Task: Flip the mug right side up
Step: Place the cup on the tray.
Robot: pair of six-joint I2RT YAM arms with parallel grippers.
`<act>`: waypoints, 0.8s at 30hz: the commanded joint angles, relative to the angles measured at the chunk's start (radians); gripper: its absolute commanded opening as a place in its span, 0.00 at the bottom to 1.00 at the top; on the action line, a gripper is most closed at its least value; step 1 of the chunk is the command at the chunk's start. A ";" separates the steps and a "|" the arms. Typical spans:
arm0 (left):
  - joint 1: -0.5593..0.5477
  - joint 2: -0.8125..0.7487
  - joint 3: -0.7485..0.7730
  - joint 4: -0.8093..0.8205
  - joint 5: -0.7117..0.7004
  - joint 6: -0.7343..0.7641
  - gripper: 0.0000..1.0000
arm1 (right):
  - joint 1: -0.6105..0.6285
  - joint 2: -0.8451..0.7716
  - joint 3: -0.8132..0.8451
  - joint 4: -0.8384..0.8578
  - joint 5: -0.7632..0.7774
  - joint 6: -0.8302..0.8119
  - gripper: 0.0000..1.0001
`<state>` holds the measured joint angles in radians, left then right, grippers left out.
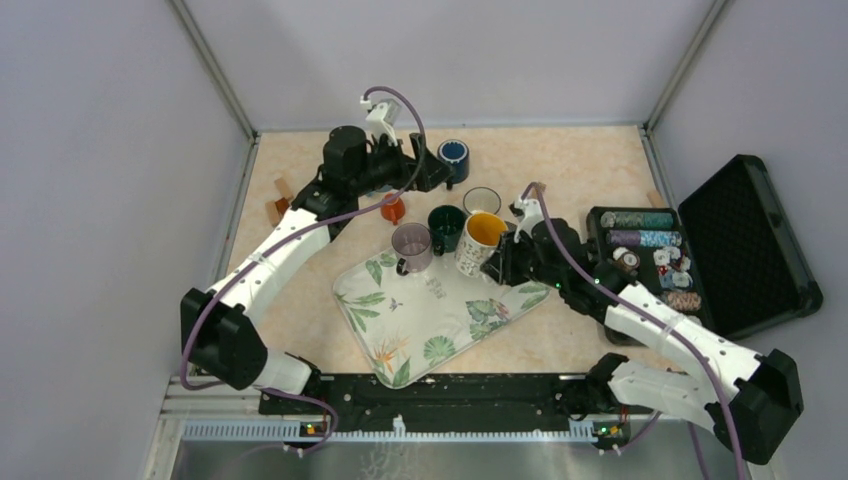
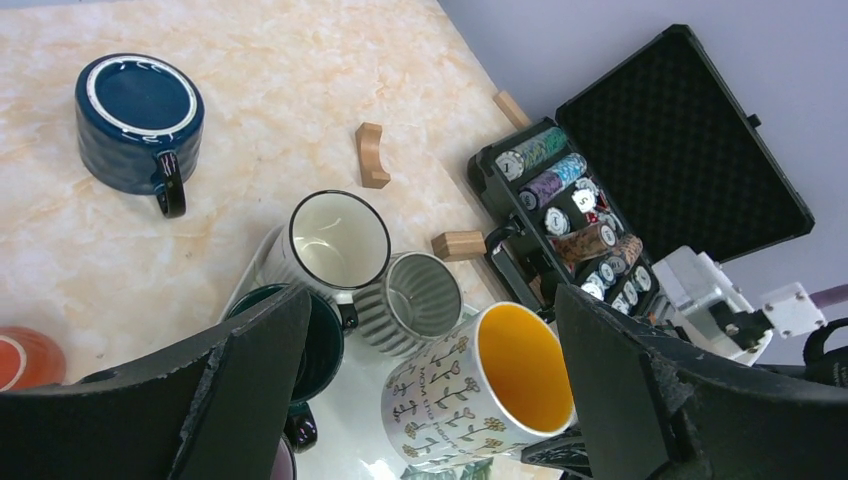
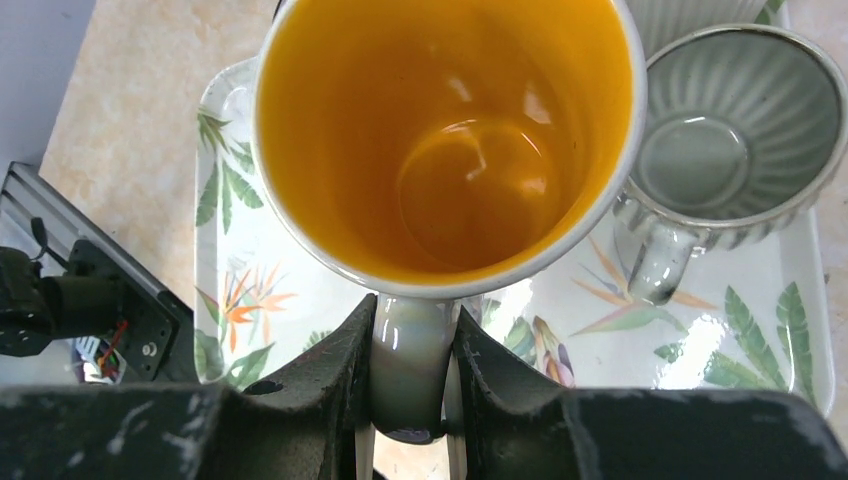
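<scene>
A white floral mug with a yellow inside sits tilted over the back edge of the leaf-print tray, its mouth facing up and to the right. My right gripper is shut on the mug's white handle, one finger on each side. In the left wrist view the same mug lies below my left gripper, which is open wide, holds nothing and hangs well above it. A dark blue mug stands upside down at the back, next to the left gripper.
Around the floral mug stand a purple glass mug, a dark green mug, a white black-rimmed mug and a grey ribbed mug. An orange cup is on the left. An open poker-chip case lies on the right, with wooden blocks nearby.
</scene>
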<state>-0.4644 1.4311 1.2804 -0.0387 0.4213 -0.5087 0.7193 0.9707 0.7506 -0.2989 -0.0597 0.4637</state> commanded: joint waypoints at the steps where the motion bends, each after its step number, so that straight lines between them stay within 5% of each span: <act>1: 0.007 -0.037 -0.010 0.001 -0.012 0.022 0.98 | 0.048 0.006 -0.002 0.248 0.056 -0.030 0.00; 24: 0.019 -0.035 -0.021 -0.020 -0.030 0.048 0.98 | 0.152 0.134 -0.163 0.467 0.242 -0.090 0.00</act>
<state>-0.4530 1.4311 1.2648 -0.0822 0.4015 -0.4812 0.8558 1.1103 0.5743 -0.0479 0.1253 0.4004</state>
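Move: The right hand holds the patterned mug by its handle, with the free spot on the tray for the mug about 4 cm ahead, 5 cm left and 16 cm below. The ribbed mug sits about 8 cm ahead and 2 cm right, the green mug 11 cm ahead and 10 cm left, the plum mug 7 cm ahead and 18 cm left, all some 11 cm lower. From the left hand, that spot is roughly 12 cm back, 7 cm right and 29 cm below. Downward, nearly straight, the right hand lowers the patterned mug about 7.5 cm towards the free tray spot beside the ribbed mug, easing slightly left at first. The wrist rolls some 10 degrees, its left side dipping, to bring the mug nearer upright, while the fingers keep their pinch on the handle. ##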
